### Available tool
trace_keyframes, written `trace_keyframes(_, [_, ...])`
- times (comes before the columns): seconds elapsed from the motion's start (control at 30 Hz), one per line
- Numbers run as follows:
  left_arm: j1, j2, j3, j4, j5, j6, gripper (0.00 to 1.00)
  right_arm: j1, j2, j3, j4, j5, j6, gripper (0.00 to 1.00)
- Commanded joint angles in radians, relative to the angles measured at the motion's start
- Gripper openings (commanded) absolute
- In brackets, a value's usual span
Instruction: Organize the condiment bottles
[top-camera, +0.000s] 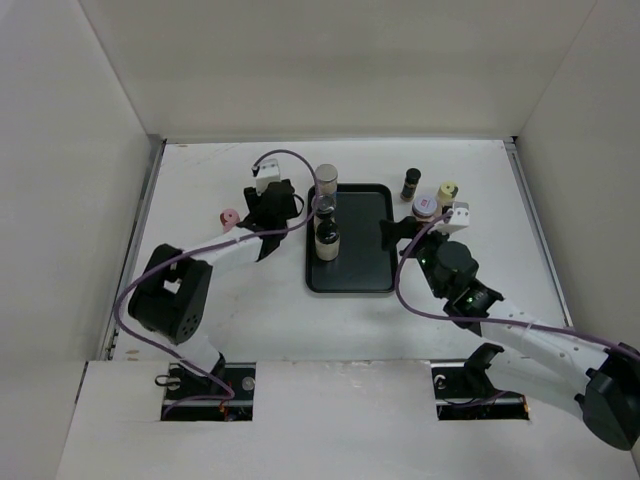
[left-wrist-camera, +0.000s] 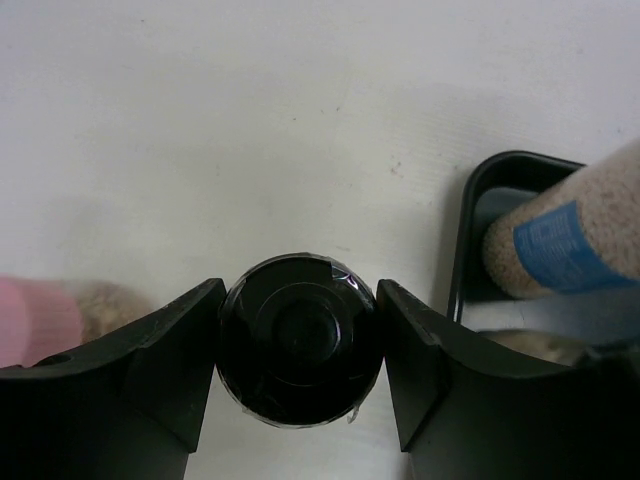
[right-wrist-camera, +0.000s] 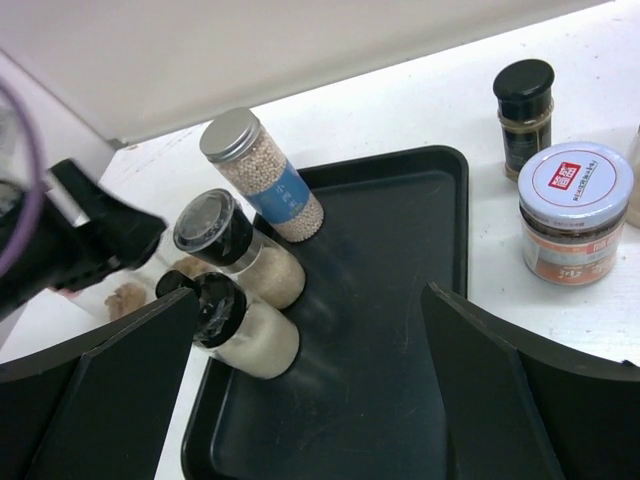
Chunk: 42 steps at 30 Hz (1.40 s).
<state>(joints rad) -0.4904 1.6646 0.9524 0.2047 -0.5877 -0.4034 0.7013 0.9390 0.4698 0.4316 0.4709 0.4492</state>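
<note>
My left gripper (left-wrist-camera: 300, 292) is shut on a black-capped bottle (left-wrist-camera: 298, 345) that stands on the table just left of the black tray (left-wrist-camera: 462, 240); both fingers press the cap's sides. From above, the left gripper (top-camera: 280, 222) hides that bottle. On the tray's left side stand a grey-capped bottle (right-wrist-camera: 232, 135) and two black-capped bottles (right-wrist-camera: 205, 228) (right-wrist-camera: 208, 303). A pink-capped bottle (top-camera: 231, 218) lies left of the gripper. My right gripper (right-wrist-camera: 310, 300) is open over the tray (right-wrist-camera: 400, 330), holding nothing.
Right of the tray (top-camera: 372, 272) stand a dark-capped bottle (top-camera: 411, 183), a pale-yellow-capped one (top-camera: 446, 190) and a purple-and-white-lidded jar (right-wrist-camera: 575, 210). White walls enclose the table on three sides.
</note>
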Motion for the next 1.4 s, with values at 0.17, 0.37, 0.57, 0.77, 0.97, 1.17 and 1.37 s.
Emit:
trace_keyframes(0.17, [-0.165, -0.393, -0.191, -0.034, -0.138, -0.009, 0.29, -0.004, -0.003, 0.007, 0.05, -0.006, 0.009, 1.0])
trace_keyframes(0.37, [-0.306, -0.578, -0.244, -0.213, -0.142, -0.026, 0.29, -0.004, -0.003, 0.007, 0.05, -0.005, 0.009, 1.0])
trace_keyframes(0.57, [-0.45, -0.612, -0.242, -0.318, -0.141, -0.109, 0.29, -0.01, 0.001, 0.006, 0.052, -0.005, 0.011, 1.0])
trace_keyframes(0.77, [-0.532, -0.511, -0.212, -0.202, -0.129, -0.123, 0.29, -0.01, 0.007, 0.006, 0.052, -0.003, 0.011, 1.0])
trace_keyframes(0.97, [-0.541, -0.373, -0.159, -0.125, -0.078, -0.117, 0.29, -0.015, -0.014, 0.0, 0.052, 0.003, 0.011, 1.0])
trace_keyframes(1.17, [-0.549, -0.276, -0.167, -0.025, -0.07, -0.112, 0.3, -0.015, -0.006, 0.001, 0.052, 0.002, 0.013, 1.0])
trace_keyframes(1.37, [-0.534, -0.197, -0.211, 0.045, -0.106, -0.101, 0.36, -0.016, -0.02, -0.002, 0.052, 0.005, 0.013, 1.0])
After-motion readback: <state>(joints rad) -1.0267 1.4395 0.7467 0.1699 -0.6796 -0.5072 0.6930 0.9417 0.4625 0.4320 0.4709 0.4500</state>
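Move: The left hand already grips a bottle by its black cap, and it goes to the tray's near-left end, some 16 cm back, 15 cm right and about 9 cm below the hand. The knob-capped bottle in the tray stands about 9 cm back and 15 cm right; the flat-capped grinder is 2 cm back and 14 cm right. The pink-capped bottle sits about 5 cm back and 10 cm left. From the right hand, that tray spot is level, roughly 17 cm left and 20 cm below. Keeping its pinch on the black cap, the left hand carries the bottle back and to the right, about 16 cm back and 14 cm across. It first draws back while lifting some 7 cm, then swings right and sinks by about as much into the tray's near-left end, just short of the knob-capped bottle, the wrist turning some 25 degrees clockwise. ##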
